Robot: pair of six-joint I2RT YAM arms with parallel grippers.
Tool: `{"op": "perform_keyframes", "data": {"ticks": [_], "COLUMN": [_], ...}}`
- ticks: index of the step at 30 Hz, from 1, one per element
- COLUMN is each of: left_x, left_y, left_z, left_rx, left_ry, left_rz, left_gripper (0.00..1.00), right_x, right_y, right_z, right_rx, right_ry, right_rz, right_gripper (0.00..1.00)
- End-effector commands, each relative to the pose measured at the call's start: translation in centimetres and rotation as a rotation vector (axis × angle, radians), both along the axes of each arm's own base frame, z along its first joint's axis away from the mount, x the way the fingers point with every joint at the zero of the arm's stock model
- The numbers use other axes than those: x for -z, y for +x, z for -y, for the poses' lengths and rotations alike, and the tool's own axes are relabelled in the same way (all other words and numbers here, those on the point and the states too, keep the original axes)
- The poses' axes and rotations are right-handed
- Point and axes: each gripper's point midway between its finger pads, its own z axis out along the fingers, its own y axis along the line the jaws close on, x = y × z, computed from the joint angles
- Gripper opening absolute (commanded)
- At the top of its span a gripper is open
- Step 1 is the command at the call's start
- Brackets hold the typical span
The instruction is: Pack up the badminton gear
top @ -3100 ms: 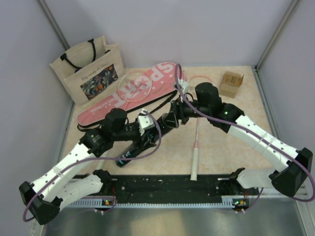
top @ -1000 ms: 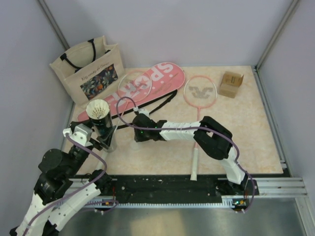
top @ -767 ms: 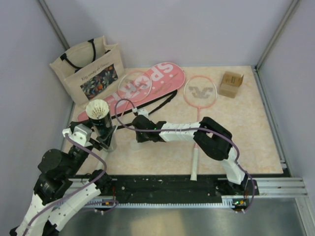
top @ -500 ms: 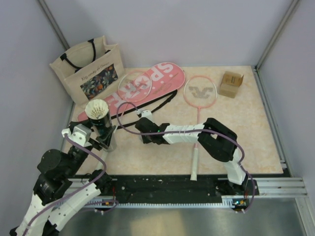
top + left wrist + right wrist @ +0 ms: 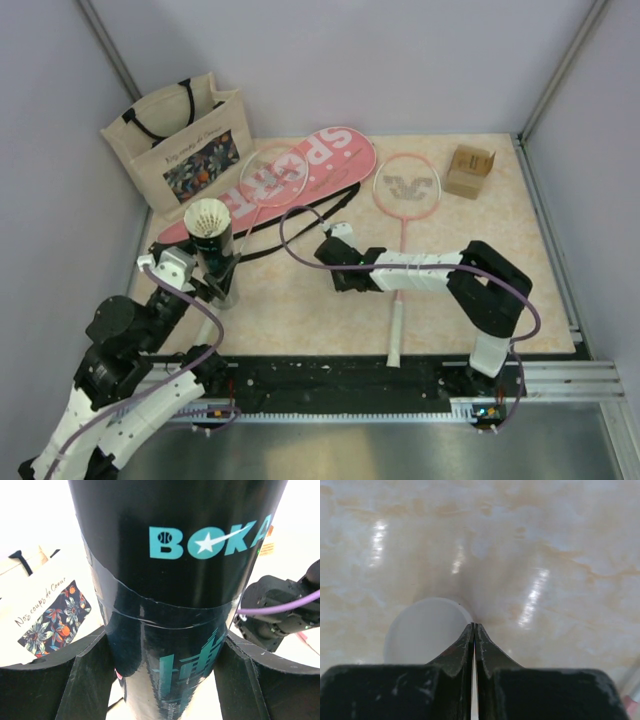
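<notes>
My left gripper (image 5: 214,287) is shut on the dark tube (image 5: 219,262) and holds it upright at the left front. White shuttlecocks (image 5: 208,215) show in its open top. In the left wrist view the tube (image 5: 175,580) fills the space between my fingers (image 5: 80,675). My right gripper (image 5: 328,262) is low over the table to the tube's right, shut on the rim of a white round lid (image 5: 420,630). One pink racket (image 5: 405,188) lies on the table. The other (image 5: 272,175) lies on the pink SPORT cover (image 5: 335,152).
A beige floral tote bag (image 5: 185,145) stands at the back left. A small brown box (image 5: 470,170) sits at the back right. The cover's black strap (image 5: 300,218) trails between the cover and my right gripper. The racket's white handle (image 5: 396,335) reaches the front rail.
My right gripper has moved right, away from the tube, toward the table's middle. The left gripper still holds the tube upright, shifted slightly right.
</notes>
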Motion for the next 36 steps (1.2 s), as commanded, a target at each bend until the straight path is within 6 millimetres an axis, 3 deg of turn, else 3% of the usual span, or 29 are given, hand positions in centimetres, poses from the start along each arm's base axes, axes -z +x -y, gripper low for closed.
{"op": "perform_keyframes", "data": {"ticks": [1, 6, 13, 18, 22, 30, 36], "left_x": [-1.2, 1.3, 3.1, 5.0, 6.0, 6.6, 6.8], "left_y": [0.5, 1.2, 2.0, 1.8, 1.2, 1.3, 2.2], "left_z": [1.4, 3.9, 5.4, 7.4, 8.7, 9.7, 9.4], "left_rx": [0.04, 0.126, 0.165, 0.26, 0.339, 0.385, 0.336], "left_ry": [-0.051, 0.002, 0.058, 0.106, 0.134, 0.163, 0.164], "left_rz": [0.052, 0.011, -0.013, -0.065, -0.095, -0.121, -0.148], "left_gripper": [0.29, 0.29, 0.29, 0.3, 0.3, 0.3, 0.3], "right_x": [-2.2, -3.1, -5.4, -4.7, -4.1, -1.6, 0.0], "right_y": [0.8, 1.3, 1.9, 1.7, 1.8, 1.2, 1.6], "right_z": [3.9, 6.8, 6.3, 6.2, 6.8, 6.9, 7.8], "right_rx": [0.076, 0.122, 0.088, -0.024, -0.05, -0.103, -0.055], "right_ry": [-0.061, -0.035, 0.131, 0.158, 0.164, 0.107, 0.055], "right_rz": [0.072, 0.09, 0.068, 0.006, -0.034, -0.107, -0.109], "right_gripper": [0.0, 0.0, 0.19, 0.28, 0.28, 0.28, 0.27]}}
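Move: The white lid lies flat under the right fingertips, its middle about 3 cm back and 3 cm left of that hand, at its height. From the right hand, the tube held by the left hand stands roughly 25 cm left, 9 cm back and 33 cm up. The near racket handle lies about 13 cm right and 12 cm back. From the left hand the lid is some 22 cm right, 6 cm ahead and 34 cm down. Rightward along the table goes the right hand at first, shut fingertips still dragging the lid by its right rim. It then rises some 4 cm, opening the fingers about a quarter, and sinks back to straddle that rim. Meanwhile the left hand, keeping its grip on the tube, moves down and right about 14 cm towards the lid, turning some 20 degrees clockwise as it dips. ##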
